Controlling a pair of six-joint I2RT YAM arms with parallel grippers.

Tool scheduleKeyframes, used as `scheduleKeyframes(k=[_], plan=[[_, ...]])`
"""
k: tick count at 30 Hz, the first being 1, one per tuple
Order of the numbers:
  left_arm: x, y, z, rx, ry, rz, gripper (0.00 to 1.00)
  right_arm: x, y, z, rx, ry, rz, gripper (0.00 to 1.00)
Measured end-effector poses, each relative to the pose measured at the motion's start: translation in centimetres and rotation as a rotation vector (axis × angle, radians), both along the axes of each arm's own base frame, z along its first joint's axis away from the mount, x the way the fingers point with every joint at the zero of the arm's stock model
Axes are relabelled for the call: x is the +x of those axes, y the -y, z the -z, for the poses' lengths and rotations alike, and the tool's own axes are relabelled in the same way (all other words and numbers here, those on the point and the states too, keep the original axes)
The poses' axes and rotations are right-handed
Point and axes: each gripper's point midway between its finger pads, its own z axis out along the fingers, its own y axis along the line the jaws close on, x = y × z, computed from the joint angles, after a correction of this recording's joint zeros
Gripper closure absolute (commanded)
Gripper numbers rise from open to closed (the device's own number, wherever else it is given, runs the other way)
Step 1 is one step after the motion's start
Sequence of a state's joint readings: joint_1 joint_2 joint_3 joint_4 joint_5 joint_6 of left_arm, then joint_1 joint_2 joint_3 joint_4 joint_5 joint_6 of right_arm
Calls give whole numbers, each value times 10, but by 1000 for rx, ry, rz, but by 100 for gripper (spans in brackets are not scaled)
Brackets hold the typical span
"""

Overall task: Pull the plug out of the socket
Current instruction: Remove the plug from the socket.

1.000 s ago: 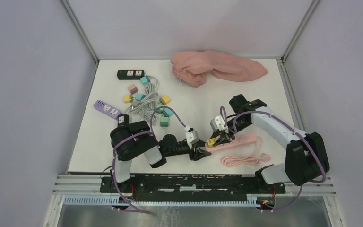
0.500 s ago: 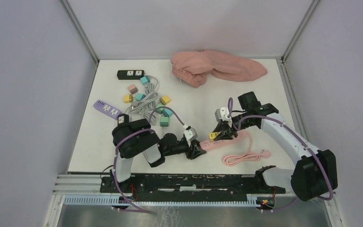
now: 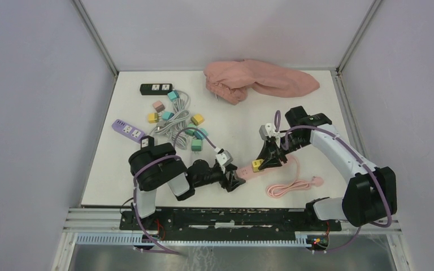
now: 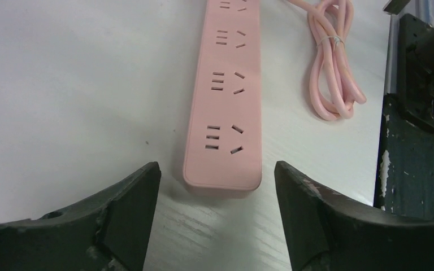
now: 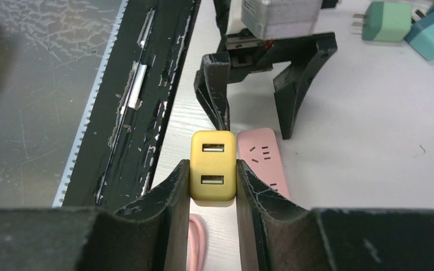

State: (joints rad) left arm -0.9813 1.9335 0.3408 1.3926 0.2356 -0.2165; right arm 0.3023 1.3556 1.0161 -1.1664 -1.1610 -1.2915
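My right gripper [image 5: 213, 166] is shut on the yellow plug [image 5: 213, 164], its two USB ports facing the camera. The plug is out of the socket and is held well above the pink power strip [image 5: 263, 161]. In the top view the plug [image 3: 256, 165] hangs over the strip [image 3: 244, 173]. My left gripper [image 4: 216, 172] is open, its fingers either side of the strip's near end [image 4: 223, 113] without touching it. Every socket that shows on the strip is empty.
The strip's coiled pink cord [image 3: 288, 186] lies to its right. A pink cloth [image 3: 260, 79] is at the back. A black strip [image 3: 156, 88], a purple strip [image 3: 127, 130] and several coloured plugs on grey cable [image 3: 175, 121] are at the left. The front rail [image 3: 231, 217] is close.
The left gripper has opened and let go of the strip's end. The strip slid left, and the right gripper has moved up a little with the yellow plug.
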Motion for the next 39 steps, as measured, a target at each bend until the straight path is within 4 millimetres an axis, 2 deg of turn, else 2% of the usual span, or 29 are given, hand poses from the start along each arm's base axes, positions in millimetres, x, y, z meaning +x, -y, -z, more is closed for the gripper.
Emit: scheduleKeyframes(k=[7, 18, 25, 30, 34, 39], plan=[[8, -14, -15, -2, -17, -90, 7, 14, 3, -6, -1, -62, 103, 95], [14, -33, -59, 3, -34, -195, 0, 19, 2, -14, 0, -163, 177, 92], [21, -54, -85, -1, -21, -296, 1, 23, 0, -17, 7, -195, 202, 92], [22, -61, -103, -41, -16, -331, 1, 26, 1, -18, 10, -210, 222, 91], [20, -62, -107, -60, -39, -335, 1, 27, 1, -18, 12, -227, 231, 91], [18, -63, -97, -32, -92, -343, 0, 28, 0, -16, 13, -252, 237, 90]])
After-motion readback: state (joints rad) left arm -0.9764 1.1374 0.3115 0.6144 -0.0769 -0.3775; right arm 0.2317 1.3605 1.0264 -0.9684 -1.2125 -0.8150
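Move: The yellow plug is already free, held in my right fingers. From my left hand it lies some 6 cm to the right, about 2 cm back and 14 cm higher. My left fingers stand parted around the near end of the pink socket, whose middle is about 10 cm to their right and 3 cm ahead. From my right hand the socket's middle is 4 cm ahead, 4 cm right and some 15 cm below; the pink cable coil is 11 cm right, 4 cm back, 16 cm below. I spread my left fingers fully and lift them clear of the socket's end, rising about 10 cm while drawing some 6 cm off to the left and swinging about 20 degrees counter-clockwise. Meanwhile my right hand keeps its grip on the yellow plug and eases forward about 3 cm and slightly up, turning clockwise and rolling by some 15 degrees. ##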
